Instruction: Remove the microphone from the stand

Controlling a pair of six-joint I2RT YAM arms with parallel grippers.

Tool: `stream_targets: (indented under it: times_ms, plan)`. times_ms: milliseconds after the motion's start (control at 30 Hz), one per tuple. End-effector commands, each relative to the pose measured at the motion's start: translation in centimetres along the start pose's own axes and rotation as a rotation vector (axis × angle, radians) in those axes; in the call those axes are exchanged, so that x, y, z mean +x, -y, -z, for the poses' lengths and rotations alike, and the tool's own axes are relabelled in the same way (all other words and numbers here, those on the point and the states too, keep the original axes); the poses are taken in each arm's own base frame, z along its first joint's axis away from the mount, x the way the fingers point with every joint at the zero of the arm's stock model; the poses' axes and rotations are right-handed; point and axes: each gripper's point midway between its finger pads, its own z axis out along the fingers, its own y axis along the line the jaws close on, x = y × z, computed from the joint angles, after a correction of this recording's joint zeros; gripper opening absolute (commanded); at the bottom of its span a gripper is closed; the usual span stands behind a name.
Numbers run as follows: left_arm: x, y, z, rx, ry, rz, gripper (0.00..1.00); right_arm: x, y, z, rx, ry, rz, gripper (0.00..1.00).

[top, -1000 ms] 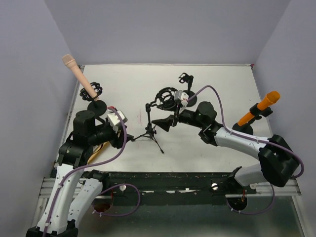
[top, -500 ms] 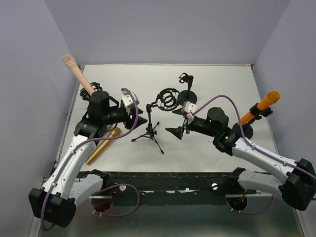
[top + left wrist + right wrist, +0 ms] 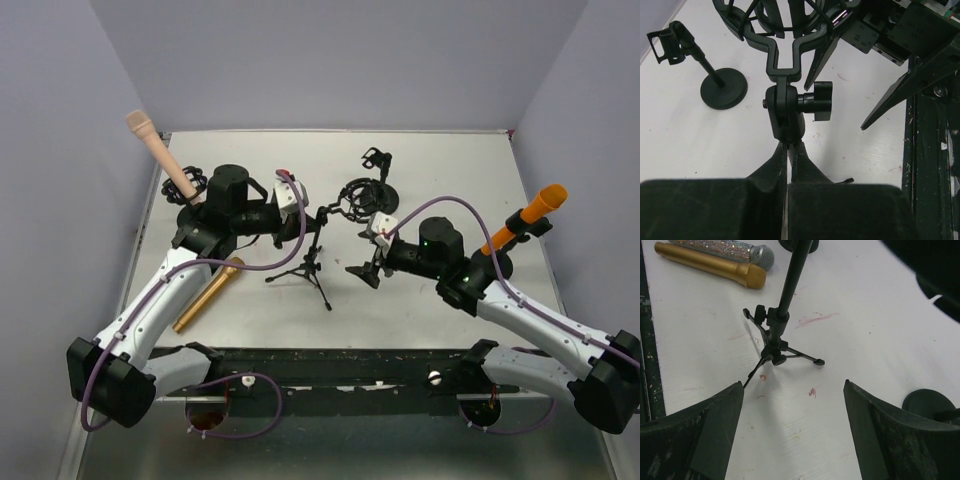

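A black tripod stand (image 3: 305,266) stands mid-table, and the shock mount (image 3: 362,194) at its top looks empty. My left gripper (image 3: 303,207) is shut on the stand's pole just below the swivel joint (image 3: 786,114), as the left wrist view (image 3: 789,146) shows. My right gripper (image 3: 368,266) is open and empty, low to the right of the tripod; its view (image 3: 792,385) faces the tripod's legs (image 3: 773,353). A gold microphone (image 3: 208,295) lies on the table. A pink microphone (image 3: 160,152) and an orange microphone (image 3: 526,218) sit in desk stands.
A silver glitter microphone (image 3: 725,247) lies beside the gold one (image 3: 712,266). An empty clip stand on a round base (image 3: 378,162) is at the back, also in the left wrist view (image 3: 722,89). Another round base (image 3: 931,403) lies by my right fingers.
My left arm has swung right from the pink microphone's stand and closed on the tripod stand's top. The shock mount has shifted right. My right gripper has drawn back from it, open.
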Motion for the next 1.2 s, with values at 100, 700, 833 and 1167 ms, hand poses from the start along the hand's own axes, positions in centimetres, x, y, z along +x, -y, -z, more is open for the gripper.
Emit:
stream_targets:
  times_ms: [100, 700, 833, 1167]
  plan:
    - [-4.0, 1.5, -1.2, 0.227, 0.109, -0.129, 0.0, -0.9, 1.5, 1.7, 0.048, -0.028, -0.004, 0.89]
    - [-3.5, -5.2, -1.3, -0.051, 0.002, -0.17, 0.58, -2.3, 1.4, 2.0, 0.02, 0.025, -0.023, 0.88]
    - [-2.9, -5.0, 0.2, -0.153, -0.005, -0.178, 0.71, -2.4, 1.7, 2.2, 0.049, 0.056, -0.031, 0.88]
    - [-3.6, -7.4, -0.1, -0.396, 0.032, 0.025, 0.76, -2.4, 1.9, 2.5, 0.068, 0.061, -0.065, 0.88]
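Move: The left fingers are shut on the tripod stand's pole just under its clamp, so the stand hangs straight below this hand, its middle about 10 cm down. Its empty shock mount is some 8 cm right, 2 ahead and 5 above; the round-based stand is about 18 cm ahead and 18 right, its middle some 15 below. From the right hand, the tripod stand is about 13 cm left, 5 ahead and 7 down. Carry the tripod stand's pole about 3 cm to the right and slightly forward with the left gripper, turning a little clockwise, then open wide while going on forward and back out leftward, swinging some 25 degrees counter-clockwise, ending about 5 cm farther forward. Keep the right gripper open and empty, easing it a few centimetres up and right, away from the pole. ##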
